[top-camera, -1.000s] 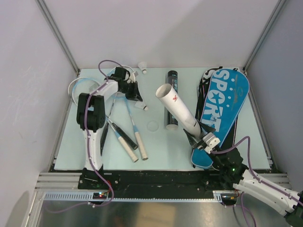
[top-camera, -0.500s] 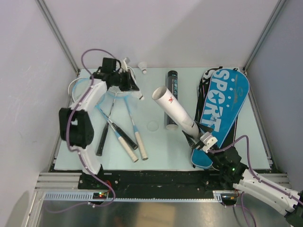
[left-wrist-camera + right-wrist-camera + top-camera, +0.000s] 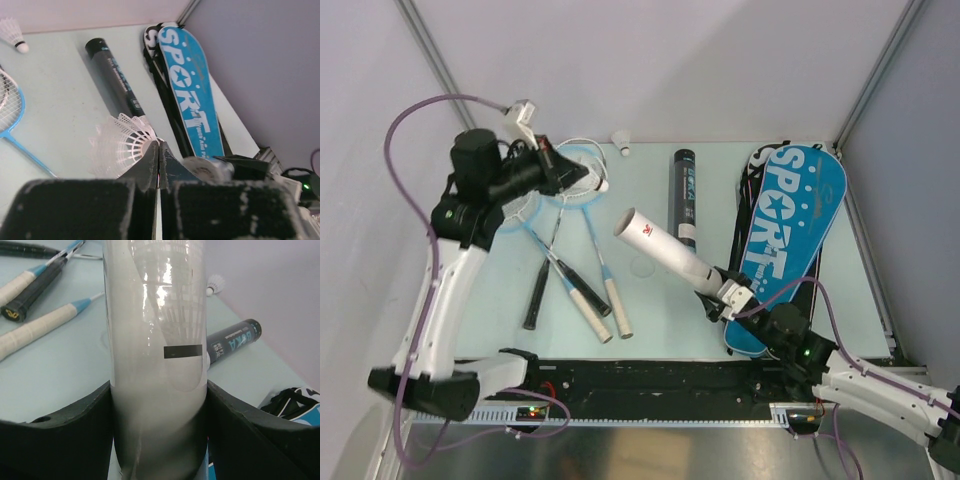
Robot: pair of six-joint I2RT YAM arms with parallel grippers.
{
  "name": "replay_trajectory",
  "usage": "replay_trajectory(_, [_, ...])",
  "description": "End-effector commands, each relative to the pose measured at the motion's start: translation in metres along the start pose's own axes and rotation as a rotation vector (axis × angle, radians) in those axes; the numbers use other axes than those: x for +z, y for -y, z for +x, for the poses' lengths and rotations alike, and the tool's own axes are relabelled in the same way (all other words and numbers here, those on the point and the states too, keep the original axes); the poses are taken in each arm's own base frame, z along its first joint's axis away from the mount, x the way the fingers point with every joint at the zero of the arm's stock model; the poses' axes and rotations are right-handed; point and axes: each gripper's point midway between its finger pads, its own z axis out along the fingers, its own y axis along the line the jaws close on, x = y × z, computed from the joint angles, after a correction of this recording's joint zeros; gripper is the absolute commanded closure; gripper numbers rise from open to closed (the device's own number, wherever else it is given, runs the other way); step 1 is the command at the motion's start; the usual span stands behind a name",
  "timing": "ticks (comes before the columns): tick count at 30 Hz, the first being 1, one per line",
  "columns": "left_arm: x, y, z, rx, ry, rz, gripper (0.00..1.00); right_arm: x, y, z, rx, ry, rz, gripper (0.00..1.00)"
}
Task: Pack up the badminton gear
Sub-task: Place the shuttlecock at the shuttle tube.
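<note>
My left gripper (image 3: 586, 180) is raised over the racket heads and shut on a white feathered shuttlecock (image 3: 603, 185), seen close at the fingertips (image 3: 122, 146). My right gripper (image 3: 718, 296) is shut on a white tube (image 3: 665, 250), whose open end points up-left toward the left gripper; in the right wrist view the tube (image 3: 155, 335) fills the space between the jaws. Rackets (image 3: 572, 275) with pale-blue heads lie on the left of the table. A long black tube (image 3: 683, 195) lies at the centre back. Another shuttlecock (image 3: 620, 143) sits by the back edge.
A blue "SPORT" racket bag (image 3: 790, 225) lies on the right of the table, next to the right arm. A small round lid (image 3: 642, 267) rests near the middle. Walls and metal frame posts close in the table on three sides.
The left gripper closed on the shuttlecock and lifted it off the table while the arm swung up and leftward. The right arm tipped the white tube lower and further left.
</note>
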Motion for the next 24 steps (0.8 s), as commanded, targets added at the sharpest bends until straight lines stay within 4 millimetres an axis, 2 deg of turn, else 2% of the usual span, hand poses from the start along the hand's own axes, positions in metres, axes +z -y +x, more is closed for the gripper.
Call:
replay_trajectory(1, [-0.032, 0.028, 0.01, 0.013, 0.032, 0.059, 1.0, 0.007, 0.011, -0.039, -0.01, 0.085, 0.011, 0.62])
replay_trajectory(6, [-0.047, 0.047, 0.039, -0.021, -0.013, 0.141, 1.0, 0.01, 0.009, -0.042, 0.0, 0.094, 0.005, 0.62])
replay_trajectory(11, [-0.051, 0.053, 0.059, -0.028, -0.038, 0.155, 1.0, 0.011, 0.005, -0.049, 0.016, 0.116, -0.008, 0.62])
replay_trajectory(17, [-0.049, 0.052, 0.071, -0.036, -0.056, 0.152, 1.0, 0.013, -0.001, -0.056, 0.013, 0.132, -0.022, 0.62])
replay_trajectory(24, [-0.045, 0.07, 0.086, -0.094, -0.087, 0.246, 1.0, 0.015, -0.004, -0.068, 0.027, 0.177, -0.029, 0.62])
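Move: The tube's open mouth, which the left hand is bringing the held shuttlecock to, lies about 10 cm to its right, 3 cm back and 8 cm below. From that hand the clear lid on the table is level ahead, 10 cm right, 35 cm down; the black tube is 17 cm ahead, 21 cm right, 33 cm down. From the right hand, gripping the tube's lower end, the shuttlecock is some 16 cm ahead, 31 cm left, 17 cm up. Back towards its base the left hand swings some 10 cm, quickly at first and then easing, rising a touch before it sinks about 5 cm and edges right, turning roughly 10 degrees clockwise. Its shut fingers keep the shuttlecock and bring it up to the tube's mouth. The right hand, still gripping the tube, shifts left and slightly back to meet it, turning a little counter-clockwise. ##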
